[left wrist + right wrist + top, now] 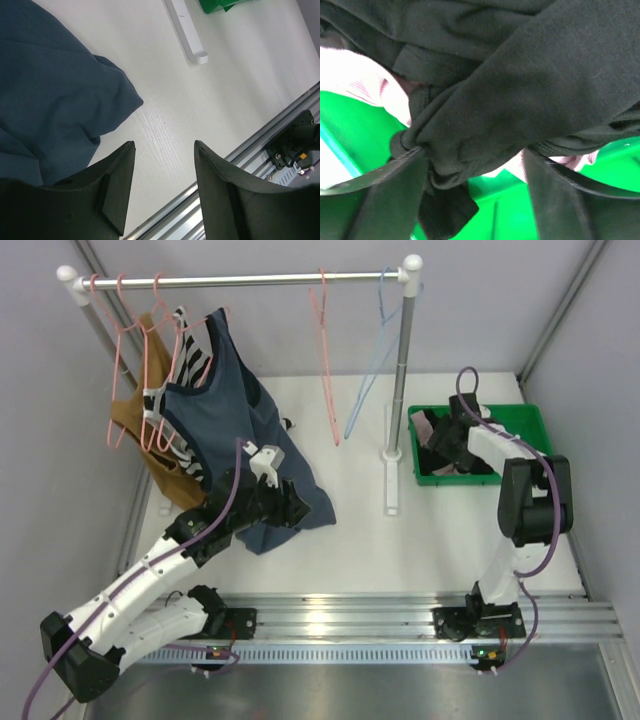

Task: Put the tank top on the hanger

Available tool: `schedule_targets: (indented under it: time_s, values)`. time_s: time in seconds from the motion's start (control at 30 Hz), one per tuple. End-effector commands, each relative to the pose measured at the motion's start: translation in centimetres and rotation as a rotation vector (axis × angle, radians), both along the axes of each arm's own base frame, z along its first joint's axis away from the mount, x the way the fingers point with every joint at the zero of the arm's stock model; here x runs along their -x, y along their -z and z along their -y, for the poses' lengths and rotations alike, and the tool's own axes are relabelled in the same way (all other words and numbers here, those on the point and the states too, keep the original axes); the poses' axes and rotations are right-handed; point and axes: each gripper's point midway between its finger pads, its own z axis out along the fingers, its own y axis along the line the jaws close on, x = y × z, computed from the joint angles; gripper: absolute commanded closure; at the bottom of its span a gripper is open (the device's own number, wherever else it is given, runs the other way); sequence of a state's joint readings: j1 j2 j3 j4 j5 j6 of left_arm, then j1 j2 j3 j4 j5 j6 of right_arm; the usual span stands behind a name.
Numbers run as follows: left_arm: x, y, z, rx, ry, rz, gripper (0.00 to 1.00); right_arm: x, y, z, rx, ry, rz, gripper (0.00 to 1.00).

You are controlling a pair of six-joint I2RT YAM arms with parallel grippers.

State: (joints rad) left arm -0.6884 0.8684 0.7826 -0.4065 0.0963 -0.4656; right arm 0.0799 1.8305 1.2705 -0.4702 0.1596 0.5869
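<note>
The black tank top (520, 75) lies bunched in the green bin (530, 422), over a pink garment (365, 80). My right gripper (475, 152) reaches down into the bin (350, 135) and is open. A thick fold of the black fabric sits between its fingers, pressed against the left one, with a gap at the right one. An empty salmon-pink hanger (326, 380) hangs mid-rail. My left gripper (164, 144) is open with nothing in it, well above the white table beside the slate-blue top's hem (55, 95). In the top view, the left gripper (295, 502) is far from the bin.
The rail (240, 280) carries several pink hangers at the left with a brown, a striped and a slate-blue top (225, 400). A light-blue hanger (372, 360) hangs near the right post (403, 360). The rack's white foot (390, 480) lies on the table between the arms.
</note>
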Motion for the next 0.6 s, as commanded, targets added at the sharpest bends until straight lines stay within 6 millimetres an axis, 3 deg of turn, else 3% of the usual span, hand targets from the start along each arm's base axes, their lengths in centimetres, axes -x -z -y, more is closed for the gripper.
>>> schedule_targets:
  time_s: [0.0,0.03,0.1,0.13,0.23,0.37,0.57]
  values:
    - [-0.2,-1.1,0.1,0.013,0.003,0.030,0.44,-3.1,-3.0,0.4,-0.019,0.024,0.126,0.28]
    - [-0.1,-1.0,0.1,0.013,0.004,0.026,0.45,-3.2,-3.2,0.4,-0.016,0.019,0.128,0.35]
    - [-0.1,-0.9,0.1,0.011,0.004,0.025,0.45,-3.1,-3.5,0.4,-0.013,0.014,0.132,0.61]
    - [-0.1,-0.9,0.2,0.013,0.005,0.023,0.45,-3.0,-3.8,0.7,0.001,0.012,0.130,0.80]
    - [-0.2,-0.9,0.1,0.012,0.005,0.027,0.45,-2.8,-5.3,1.2,0.017,0.012,0.159,0.98]
    - [-0.3,-1.1,0.0,0.003,0.000,0.039,0.45,-2.3,-8.7,1.6,0.023,0.005,0.216,1.00]
    - [-0.2,-2.0,0.0,0.013,0.005,0.056,0.45,-0.8,-17.4,1.6,0.025,-0.014,0.365,1.00]
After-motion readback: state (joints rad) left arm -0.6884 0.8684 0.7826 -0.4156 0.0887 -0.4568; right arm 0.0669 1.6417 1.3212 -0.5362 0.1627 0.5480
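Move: The right hand is down in the green bin, its open fingers around the near left end of the black tank top; the cloth's middle lies about 4 cm ahead and 5 cm to the right, at fingertip height. Pink cloth peeks out some 5 cm ahead and 4 cm left, and the rack foot's bar is about 13 cm left and 2 cm back. From the left hand the black top is roughly 22 cm ahead, 38 cm right and 16 cm below. Upward, after a brief pinch low in the bin: the right hand creeps barely a centimetre forward while its wide-open fingers shut on the bunched near left end of the black tank top, then rises about 9 cm almost straight up, gathering speed. The wrist tips the fingers some 10 degrees towards forward and the grip stays shut. ##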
